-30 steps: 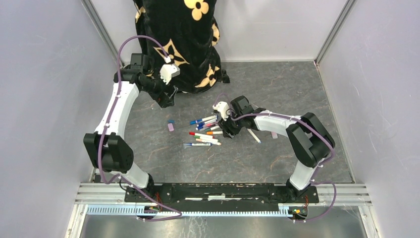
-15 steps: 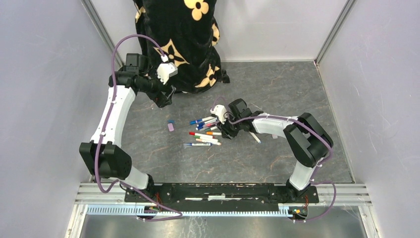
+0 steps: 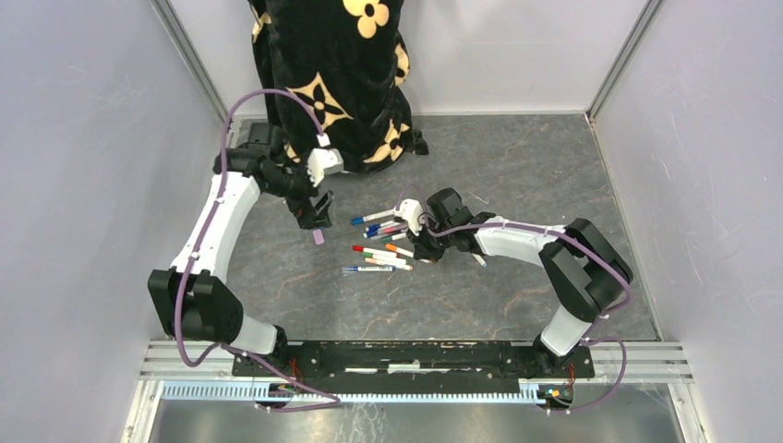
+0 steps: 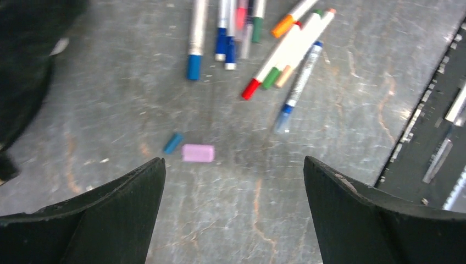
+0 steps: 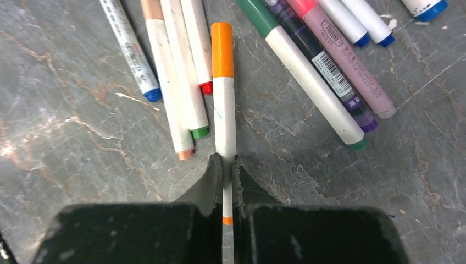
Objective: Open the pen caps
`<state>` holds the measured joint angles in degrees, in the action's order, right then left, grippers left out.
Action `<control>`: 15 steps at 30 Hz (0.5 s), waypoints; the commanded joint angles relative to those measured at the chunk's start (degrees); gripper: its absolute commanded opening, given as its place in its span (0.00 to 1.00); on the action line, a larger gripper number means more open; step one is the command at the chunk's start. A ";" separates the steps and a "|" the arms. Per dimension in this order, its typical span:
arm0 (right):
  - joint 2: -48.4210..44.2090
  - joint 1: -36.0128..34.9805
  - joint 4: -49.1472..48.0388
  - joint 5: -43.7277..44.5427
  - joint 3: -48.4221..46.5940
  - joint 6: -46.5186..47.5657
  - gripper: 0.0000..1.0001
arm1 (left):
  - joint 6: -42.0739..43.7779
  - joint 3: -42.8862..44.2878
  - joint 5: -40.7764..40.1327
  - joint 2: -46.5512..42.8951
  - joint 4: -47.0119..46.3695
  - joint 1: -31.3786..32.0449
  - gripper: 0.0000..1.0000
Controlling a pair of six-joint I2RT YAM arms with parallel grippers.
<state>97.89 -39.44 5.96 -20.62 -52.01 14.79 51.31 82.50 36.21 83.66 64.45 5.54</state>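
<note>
Several pens [image 3: 377,242] with white barrels and coloured caps lie fanned out mid-table. My right gripper [image 5: 226,165] is shut on the white barrel of the orange pen [image 5: 224,118], whose orange cap [image 5: 222,49] points away from the fingers and is still on. From above, the right gripper [image 3: 423,247] sits at the right edge of the pile. A loose pink cap [image 4: 198,153] and a small blue cap [image 4: 173,143] lie left of the pens. My left gripper [image 4: 233,160] hangs wide open above the table just short of them, holding nothing; the top view places the left gripper [image 3: 317,212] over the pink cap [image 3: 319,237].
A black cloth with cream flowers [image 3: 337,74] stands at the back, close behind the left arm. One white pen [image 3: 478,259] lies under the right forearm. Grey walls close in both sides, and the black base rail [image 3: 415,355] runs along the near edge.
The right gripper has closed on the orange pen's barrel. The left arm has swung from the cloth forward and right, to above the loose pink cap.
</note>
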 commanded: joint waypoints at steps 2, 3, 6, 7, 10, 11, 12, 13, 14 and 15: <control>-7.04 -0.26 1.92 -2.90 -1.81 -1.01 0.00 | 0.76 -6.23 2.27 -1.92 -1.80 6.28 1.00; -7.86 -0.21 2.12 -3.60 -2.07 -1.35 0.00 | 0.73 -7.07 2.40 -2.27 -2.63 6.88 1.00; -9.24 -0.28 3.28 -7.94 -3.49 -2.31 0.00 | 1.52 -9.62 3.13 -4.04 -3.77 10.53 1.00; -9.29 -0.27 3.86 -9.98 -4.24 -2.77 0.00 | 2.05 -10.04 3.57 -4.39 -3.73 11.62 1.00; -8.82 -0.21 4.81 -17.97 -6.24 -3.80 0.00 | 4.22 -11.06 4.87 -5.11 -2.93 13.92 1.00; -8.63 -0.25 4.78 -20.05 -6.74 -4.28 0.00 | 5.06 -11.31 5.49 -5.23 -2.47 14.37 1.00; -8.27 -0.26 4.54 -22.64 -7.18 -4.88 0.00 | 6.15 -11.49 6.26 -5.35 -1.77 14.68 1.00; -7.90 -0.29 4.46 -25.03 -7.67 -5.24 0.00 | 7.52 -11.64 7.09 -5.49 -0.90 14.93 1.00; -7.35 -0.29 4.50 -27.34 -8.23 -5.58 0.00 | 8.98 -11.72 7.88 -5.66 0.10 15.20 1.00; -6.87 -0.29 4.72 -29.14 -8.60 -5.81 0.00 | 11.02 -11.74 8.77 -5.84 1.80 15.51 1.00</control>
<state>90.21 -39.55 10.52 -37.78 -57.25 11.09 54.43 71.20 39.79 79.79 63.16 20.21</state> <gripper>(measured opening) 0.024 0.996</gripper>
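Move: The orange cap of the pen already pinched by the right hand lies about 15 cm right of the left hand, 2 cm back and 18 cm below; the red pen is some 12 cm right, 3 cm back, with the loose purple cap almost straight beneath. From the right hand, the open left gripper is roughly 23 cm left, 3 cm ahead and 18 cm up; the dark green pen lies 6 cm left, 5 cm ahead. Right hand lifts the held orange pen some 9 cm; open left hand swings 10 cm back-right towards its cap. ##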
